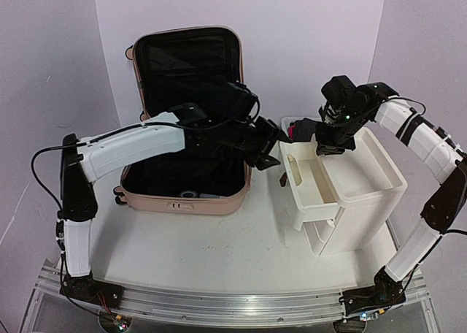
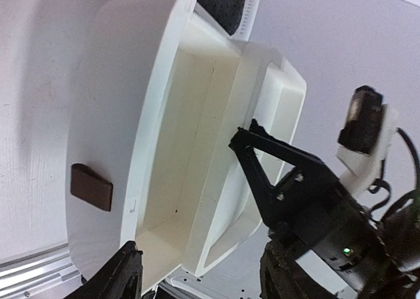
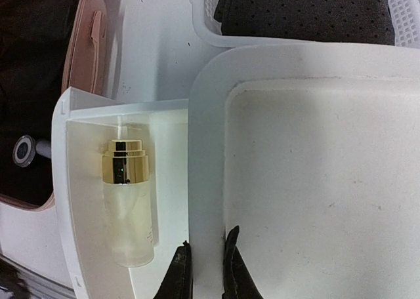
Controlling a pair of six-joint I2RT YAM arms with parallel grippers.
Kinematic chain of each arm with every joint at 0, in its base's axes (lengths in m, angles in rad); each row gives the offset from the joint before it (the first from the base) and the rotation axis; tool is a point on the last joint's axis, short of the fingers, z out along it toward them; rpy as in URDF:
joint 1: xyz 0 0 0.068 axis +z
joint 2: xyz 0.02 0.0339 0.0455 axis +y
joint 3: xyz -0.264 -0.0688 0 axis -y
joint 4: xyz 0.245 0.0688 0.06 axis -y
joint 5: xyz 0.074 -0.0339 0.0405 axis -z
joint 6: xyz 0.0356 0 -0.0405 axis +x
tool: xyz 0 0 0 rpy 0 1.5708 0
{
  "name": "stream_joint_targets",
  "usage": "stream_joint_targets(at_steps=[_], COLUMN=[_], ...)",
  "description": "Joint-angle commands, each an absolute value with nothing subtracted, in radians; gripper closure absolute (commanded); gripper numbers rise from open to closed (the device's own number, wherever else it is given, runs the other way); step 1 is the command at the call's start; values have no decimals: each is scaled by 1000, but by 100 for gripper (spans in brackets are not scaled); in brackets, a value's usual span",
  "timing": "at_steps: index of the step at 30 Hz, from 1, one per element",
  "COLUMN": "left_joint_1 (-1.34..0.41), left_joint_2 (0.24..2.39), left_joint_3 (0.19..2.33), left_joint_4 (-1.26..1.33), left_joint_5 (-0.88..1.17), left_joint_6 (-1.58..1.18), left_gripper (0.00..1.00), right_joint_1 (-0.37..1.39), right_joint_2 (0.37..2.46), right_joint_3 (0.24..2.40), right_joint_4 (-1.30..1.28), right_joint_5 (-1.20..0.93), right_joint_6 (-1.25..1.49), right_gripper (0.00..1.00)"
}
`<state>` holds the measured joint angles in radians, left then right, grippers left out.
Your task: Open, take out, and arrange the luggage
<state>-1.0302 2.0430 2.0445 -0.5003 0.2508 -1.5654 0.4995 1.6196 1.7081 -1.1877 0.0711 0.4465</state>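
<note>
The luggage (image 1: 186,194), a pale pink hard-shell suitcase, lies open on the table with its black-lined lid (image 1: 186,63) standing upright at the back. My left arm reaches over it to the right. My left gripper (image 1: 276,147) (image 2: 200,256) hangs open over the pulled-out drawer (image 2: 177,148), nothing between its fingers. A frosted bottle with a gold cap (image 3: 128,207) lies inside that drawer (image 3: 85,181). My right gripper (image 1: 328,144) (image 3: 207,259) is clamped on the rim of the white cabinet's top (image 3: 315,181), beside the drawer. In the right wrist view the suitcase's pink edge (image 3: 82,43) shows at the left.
The white plastic drawer cabinet (image 1: 368,183) stands right of the suitcase, its top drawer (image 1: 310,180) pulled toward the suitcase; the drawer front carries a brown handle (image 2: 92,187). A white mesh basket with black cloth (image 3: 302,10) sits behind the cabinet. Small items (image 1: 188,194) lie in the suitcase.
</note>
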Motion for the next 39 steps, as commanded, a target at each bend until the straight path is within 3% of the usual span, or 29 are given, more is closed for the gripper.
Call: stream_joint_targets(at_steps=[1,4,10,11,14,21,29,39], left_joint_1=[-969,-942,-936,-936,-936,-954,-976,-1035], left_joint_2=[1914,1982,2136,2163,2208,2198,2348,2427], left_joint_3=[1967,2031,2166,2192,2215,2130,2281,2372], left_joint_4=[-493,-493,-496,-496,-496,-471,-271,-111], left_joint_5=[185,210,278,293,324,294,360,377], left_joint_6=[-1504,-1389,-1349,-1348,-1387,-1487,-1574,-1801], left_gripper=[41,47,44,46,69,88,90,86], right_joint_1=[505,506,505,505,505,506,505,505], right_joint_2=[1623,1623,1621,1622,1630,1634,1631,1604], right_joint_3=[1693,1689,1687,1686,1690,1676,1670,1682], right_joint_4=[-1096,-1095,-1094,-1095,-1093,-1082,-1076,-1041], right_joint_5=[14,11,8,8,8,-20,-56,-89], right_joint_6=[448,443,431,430,429,432,434,427], right_gripper=[100,100,100,100,100,100,100,100])
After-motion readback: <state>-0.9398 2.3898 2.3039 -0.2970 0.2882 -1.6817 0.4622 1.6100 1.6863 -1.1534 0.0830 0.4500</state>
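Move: The white drawer's front lies some 4 cm ahead of the left hand, 4 cm to its right and 9 cm lower. The bottle in the drawer is about 4 cm ahead, 8 cm right and 11 cm down; the basket of dark cloth is roughly 22 cm ahead, 12 cm right and 22 cm down. From the right hand, already shut on the cabinet's rim, the drawer front lies about 9 cm left, 4 cm back and 4 cm below. The left hand, just clear of the drawer, arcs forward, at first a little up and left, then drops some 9 cm outside the drawer front while its fingers go from over half open to nearly shut. With the closed fingertips it then pushes the far part of the drawer front, near the top edge, about 4 cm to the right and 3 cm forward, while the right hand keeps its pinch on the cabinet's rim and is carried about 1.5 cm right and forward. ##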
